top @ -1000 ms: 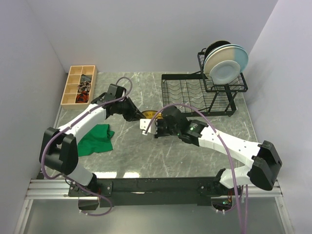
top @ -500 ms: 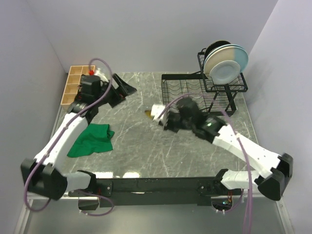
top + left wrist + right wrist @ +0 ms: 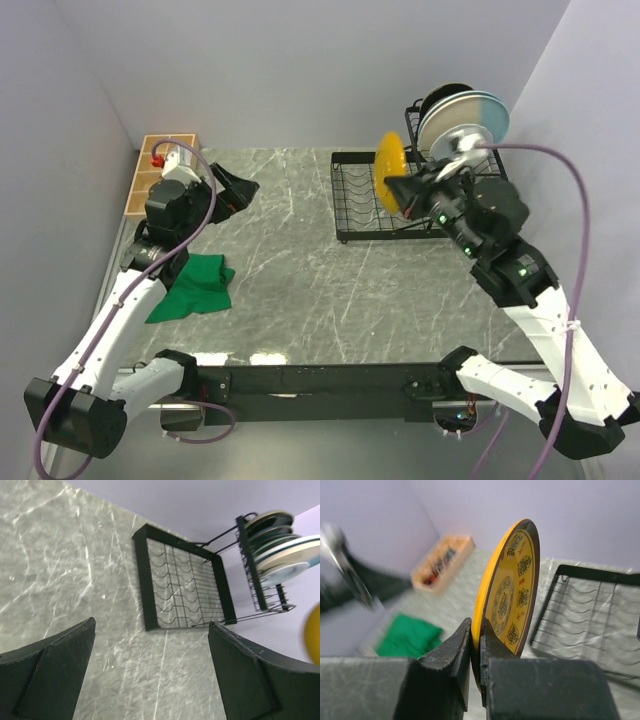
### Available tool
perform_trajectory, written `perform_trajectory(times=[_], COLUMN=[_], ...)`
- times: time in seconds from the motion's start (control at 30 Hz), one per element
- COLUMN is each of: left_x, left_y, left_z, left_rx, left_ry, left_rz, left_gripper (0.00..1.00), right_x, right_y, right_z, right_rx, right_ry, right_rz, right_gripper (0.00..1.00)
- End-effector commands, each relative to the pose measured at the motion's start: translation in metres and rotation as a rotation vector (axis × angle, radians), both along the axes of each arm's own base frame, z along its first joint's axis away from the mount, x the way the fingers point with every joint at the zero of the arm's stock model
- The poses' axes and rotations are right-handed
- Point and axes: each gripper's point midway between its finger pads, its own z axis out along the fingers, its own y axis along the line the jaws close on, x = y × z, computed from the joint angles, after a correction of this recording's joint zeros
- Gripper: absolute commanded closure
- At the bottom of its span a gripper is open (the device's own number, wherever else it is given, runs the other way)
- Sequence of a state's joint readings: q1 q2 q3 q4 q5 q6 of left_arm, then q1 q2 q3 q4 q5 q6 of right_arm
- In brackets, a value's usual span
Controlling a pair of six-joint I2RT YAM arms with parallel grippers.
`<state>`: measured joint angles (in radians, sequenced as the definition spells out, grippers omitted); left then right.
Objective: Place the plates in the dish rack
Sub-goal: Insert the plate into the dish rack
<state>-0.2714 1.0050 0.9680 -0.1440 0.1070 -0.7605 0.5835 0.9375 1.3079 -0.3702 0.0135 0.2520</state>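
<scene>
My right gripper (image 3: 410,190) is shut on the lower rim of a yellow patterned plate (image 3: 388,168), holding it upright on edge in the air over the left part of the dish rack (image 3: 340,198). In the right wrist view the jaws pinch the plate (image 3: 507,592) between them, with the rack's slotted lower tray (image 3: 590,615) behind it. Several plates (image 3: 465,125) stand in the raised upper basket. My left gripper (image 3: 232,188) is open and holds nothing, far left of the rack; its wrist view looks across bare table at the rack (image 3: 182,592).
A green cloth (image 3: 195,285) lies at the left of the marble table. A wooden compartment box (image 3: 150,175) stands at the back left, partly behind my left arm. Walls close in on the left, back and right.
My left gripper opened and drew back to the far left. My right gripper lifted the yellow plate from the table's middle and carried it up and right to the rack.
</scene>
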Motion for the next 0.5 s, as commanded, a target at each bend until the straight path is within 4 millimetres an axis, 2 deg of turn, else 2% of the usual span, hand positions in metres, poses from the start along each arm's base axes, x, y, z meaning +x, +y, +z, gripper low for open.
perform_trajectory(times=[0.0,0.03,0.07,0.1,0.13,0.17,0.2,0.23,0.27,0.33,0.47], left_x=[-0.001,-0.002,-0.002,-0.003,-0.003,-0.004,-0.004,-0.004,-0.003,-0.002,-0.001], left_y=[0.002,0.002,0.002,0.001,0.001,0.0,-0.001,-0.002,-0.002,-0.002,-0.002], left_z=[-0.006,-0.009,-0.011,-0.014,-0.016,-0.017,-0.017,-0.018,-0.018,-0.019,-0.024], left_rx=[0.021,0.02,0.019,0.017,0.009,0.004,-0.003,-0.01,-0.012,-0.015,-0.019], left_ry=[-0.002,0.005,0.012,0.019,0.026,0.028,0.027,0.033,0.037,0.055,0.078], left_rz=[-0.001,-0.004,-0.005,-0.006,-0.007,-0.011,-0.013,-0.016,-0.017,-0.01,-0.002], left_gripper=[0.01,0.01,0.0,0.0,0.0,0.01,0.01,0.01,0.01,0.0,0.01], right_x=[0.018,0.018,0.022,0.035,0.035,0.042,0.048,0.048,0.051,0.053,0.058], right_y=[-0.04,-0.045,-0.052,-0.066,-0.071,-0.076,-0.092,-0.1,-0.102,-0.118,-0.139], right_z=[0.038,0.051,0.05,0.049,0.062,0.058,0.06,0.07,0.062,0.069,0.062], right_rx=[0.375,0.478,0.51,0.543,0.623,0.653,0.7,0.794,0.813,0.908,1.014], right_ry=[0.146,0.176,0.209,0.222,0.232,0.268,0.279,0.301,0.351,0.36,0.41], right_rz=[-0.22,-0.233,-0.261,-0.32,-0.329,-0.348,-0.398,-0.426,-0.445,-0.5,-0.596], right_gripper=[1.0,1.0,1.0,1.0,1.0,1.0,1.0,1.0,1.0,1.0,1.0])
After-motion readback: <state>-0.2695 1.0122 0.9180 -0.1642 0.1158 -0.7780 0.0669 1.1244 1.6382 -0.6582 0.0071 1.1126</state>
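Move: The yellow plate is already pinched in the right fingers. Its likely place in the rack's upper tier, just in front of the white plate, lies roughly 19 cm ahead, 20 cm right and 18 cm below. The white plate is some 3 cm beyond that place, the large blue-rimmed plate about 6 cm beyond. The lower tray's middle is around 24 cm ahead, 9 cm right, 40 cm down. From the left hand, the place lies about 10 cm ahead, 53 cm right and 8 cm below. The yellow plate, still gripped near its edge, is swung by the right hand about 12 cm right and 7 cm forward towards the upper tier, rising some 4 cm early and then staying level. The wrist rolls its left side up about 45 degrees, turns clockwise and tips down slightly; the grip holds. The left hand, empty and open, sinks about 3 cm. ##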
